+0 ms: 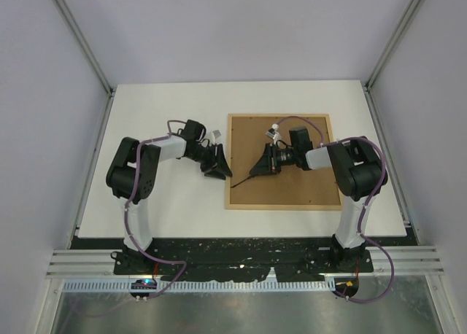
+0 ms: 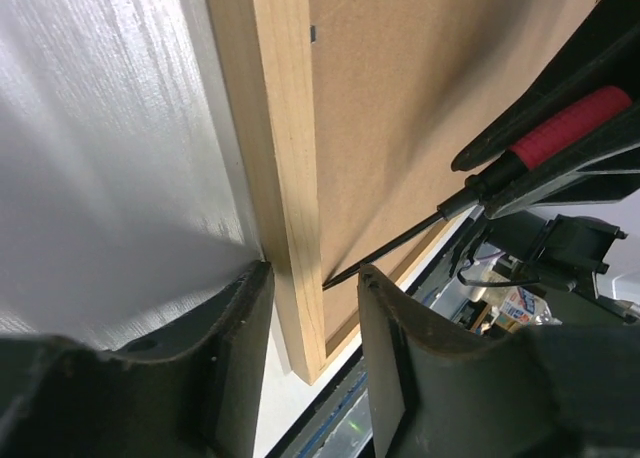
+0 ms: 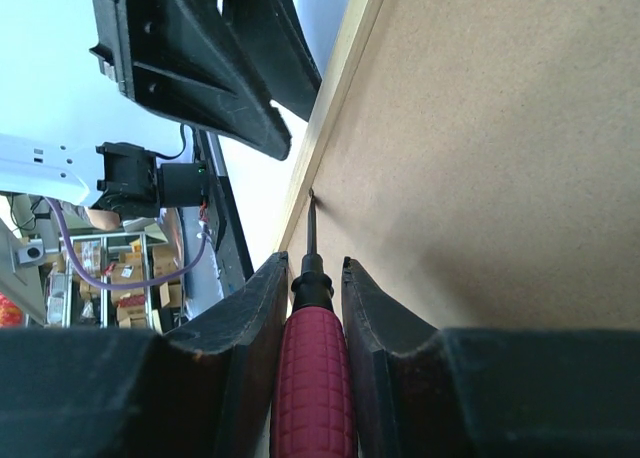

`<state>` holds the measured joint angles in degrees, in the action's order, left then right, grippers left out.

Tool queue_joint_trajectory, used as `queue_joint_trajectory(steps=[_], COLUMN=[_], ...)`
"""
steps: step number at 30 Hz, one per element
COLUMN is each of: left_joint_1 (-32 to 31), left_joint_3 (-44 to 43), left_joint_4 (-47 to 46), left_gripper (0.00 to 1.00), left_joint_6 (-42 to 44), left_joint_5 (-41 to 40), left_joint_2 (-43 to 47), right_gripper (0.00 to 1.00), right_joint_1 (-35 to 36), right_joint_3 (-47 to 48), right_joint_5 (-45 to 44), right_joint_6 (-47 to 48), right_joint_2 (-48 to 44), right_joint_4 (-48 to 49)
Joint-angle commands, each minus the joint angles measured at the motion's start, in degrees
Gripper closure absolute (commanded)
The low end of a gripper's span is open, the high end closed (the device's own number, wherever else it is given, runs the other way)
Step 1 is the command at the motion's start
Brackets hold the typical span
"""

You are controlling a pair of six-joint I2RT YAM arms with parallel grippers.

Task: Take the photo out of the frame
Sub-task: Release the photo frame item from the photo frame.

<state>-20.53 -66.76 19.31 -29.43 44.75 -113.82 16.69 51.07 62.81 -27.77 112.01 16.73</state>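
The frame (image 1: 277,206) lies face down on the white table, its brown fibreboard back (image 1: 292,188) up. The photo is hidden under the back. My right gripper (image 1: 261,162) is shut on a red-handled screwdriver (image 3: 312,378). The screwdriver's tip rests where the back (image 3: 500,158) meets the frame's left wood strip (image 3: 335,98). My left gripper (image 1: 217,166) is open, its jaws astride that left strip (image 2: 275,128) near the frame's near-left corner. The screwdriver (image 2: 570,128) also shows in the left wrist view, its shaft ending just by my left gripper (image 2: 315,278).
The white table (image 1: 168,108) carries only the frame. Grey walls stand at the back and both sides. The table's near edge and a metal rail (image 1: 241,265) run by the arm bases.
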Motion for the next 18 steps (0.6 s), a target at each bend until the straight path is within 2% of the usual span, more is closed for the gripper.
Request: queue_joint_trajectory(steps=[1,5,10,15,18], left_joint_1=[-0.65,-0.82,-0.91,-1.0,-0.91], left_joint_3=[-0.82,-1.09,-0.65,0.23,0.49], left_joint_4=[2.4,2.75,2.75,1.87,1.26], left_gripper=[0.6,0.77,0.91,1.0,1.0], left_joint_6=[2.1,2.1,1.75,0.78,-0.1], left_joint_5=[-7.31,-7.75,-8.1,-8.1,-7.66], left_joint_2=[-2.99,-3.51,-3.51,-3.51,-3.6], right_gripper=[0.92,0.92,0.92,0.92,0.92], right_joint_1=[0.54,0.63,0.54,0.63,1.33], right_joint_3=[-0.09,-0.7,-1.41,-3.25,-3.52], right_joint_5=[-0.49,-0.67,-2.33,-1.99,-2.25], right_joint_6=[-0.79,-1.75,-2.99,-5.62,-5.89], right_joint_2=[-0.65,-0.3,-0.03,-0.04,0.76], right_joint_4=[3.4,4.88,6.29,10.06,10.25])
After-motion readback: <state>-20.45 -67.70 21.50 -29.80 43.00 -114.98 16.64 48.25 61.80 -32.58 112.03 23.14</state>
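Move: The left rail of the photo frame runs front to back right under my half-open left fingers, its nearest stretch some 2 cm below. The screwdriver tip meets that rail's inner side about 3 cm back, 1 cm to the right and 2 cm down. The rail's near corner is some 9 cm back and level sideways. From my right hand, that stretch of rail lies about 10 cm left, 1 cm back and 4 cm lower. I close my left fingers nearly shut over the frame's left rail while lowering that hand about 1 cm onto it; it also eases slightly left, then stays there with the fingertips against the rail. My right hand stays in place and keeps its grip on the screwdriver, its tip still at the rail's inner edge. ##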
